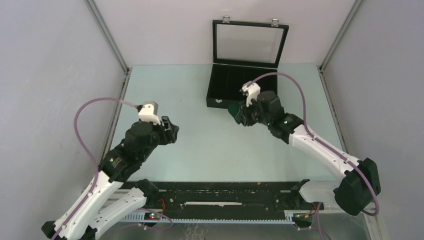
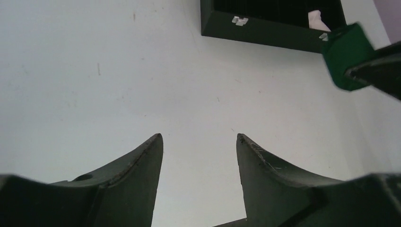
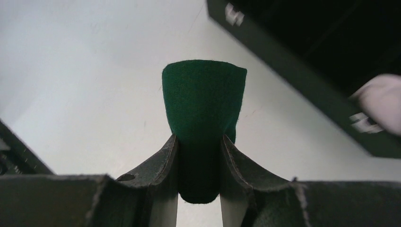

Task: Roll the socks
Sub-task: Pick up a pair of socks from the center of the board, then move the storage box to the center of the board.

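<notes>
A dark green sock point(image 3: 203, 99), rolled into a compact bundle, is pinched between the fingers of my right gripper point(image 3: 198, 138), which is shut on it. It hangs above the table just in front of the black box point(image 1: 220, 100). The left wrist view shows the same green bundle point(image 2: 347, 56) at the upper right. A white sock point(image 2: 316, 20) lies inside the box, partly hidden by its wall; it also shows as a blurred white sock point(image 3: 380, 106) in the right wrist view. My left gripper point(image 2: 199, 138) is open and empty over bare table, well left of the box.
The black box stands at the table's back with its glass lid point(image 1: 250, 42) raised. Its front wall point(image 2: 265, 33) carries two metal clasps. A black rail point(image 1: 225, 192) runs along the near edge between the arm bases. Grey walls close in both sides.
</notes>
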Action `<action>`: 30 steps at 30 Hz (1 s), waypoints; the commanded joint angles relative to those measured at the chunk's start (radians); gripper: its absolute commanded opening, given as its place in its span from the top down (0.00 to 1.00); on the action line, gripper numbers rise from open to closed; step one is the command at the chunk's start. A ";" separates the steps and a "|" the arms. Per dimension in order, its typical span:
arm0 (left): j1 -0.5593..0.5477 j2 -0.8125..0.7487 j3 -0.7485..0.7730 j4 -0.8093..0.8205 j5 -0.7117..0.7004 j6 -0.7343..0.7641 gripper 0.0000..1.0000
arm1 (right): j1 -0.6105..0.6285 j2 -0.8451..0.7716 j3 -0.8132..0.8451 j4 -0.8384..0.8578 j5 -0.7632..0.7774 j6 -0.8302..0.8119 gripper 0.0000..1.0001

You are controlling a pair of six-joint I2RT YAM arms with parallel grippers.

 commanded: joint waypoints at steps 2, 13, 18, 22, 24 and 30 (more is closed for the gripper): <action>0.005 -0.117 -0.004 -0.031 -0.123 0.017 0.31 | -0.091 0.046 0.155 -0.016 -0.023 -0.133 1.00; 0.005 -0.263 -0.030 -0.159 -0.210 0.018 0.16 | -0.215 0.248 0.420 -0.066 -0.012 -0.281 1.00; 0.006 -0.313 -0.048 -0.185 -0.249 0.004 0.13 | -0.251 0.380 0.550 -0.143 0.020 -0.349 1.00; 0.005 -0.321 -0.041 -0.191 -0.274 0.008 0.13 | -0.273 0.464 0.607 -0.164 0.005 -0.403 1.00; 0.005 -0.323 -0.045 -0.192 -0.277 0.006 0.12 | -0.283 0.507 0.636 -0.176 -0.010 -0.422 1.00; 0.005 -0.331 -0.076 -0.179 -0.295 -0.003 0.12 | -0.322 0.658 0.761 -0.250 -0.052 -0.433 1.00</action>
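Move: From the right hand, which holds the rolled green socks well clear of the table, the open black box is centred some 24 cm ahead, 3 cm to the right and 14 cm below. The white sock roll in the box's front right corner lies about 17 cm ahead, 17 cm to the right and 14 cm below. The raised lid stands about 39 cm ahead and 4 cm to the right, near hand height. From the empty left hand the box is roughly 33 cm ahead, 40 cm right and 20 cm below. Keeping its pinch on the rolled green socks, the right hand sweeps about 19 cm forward and 6 cm right over the box's front edge, first rising some 6 cm, then sinking back to its starting height while rolling its left side down almost 20 degrees. The empty left hand withdraws 8 cm left and a little back, turning slightly counter-clockwise as its fingers open wider. ##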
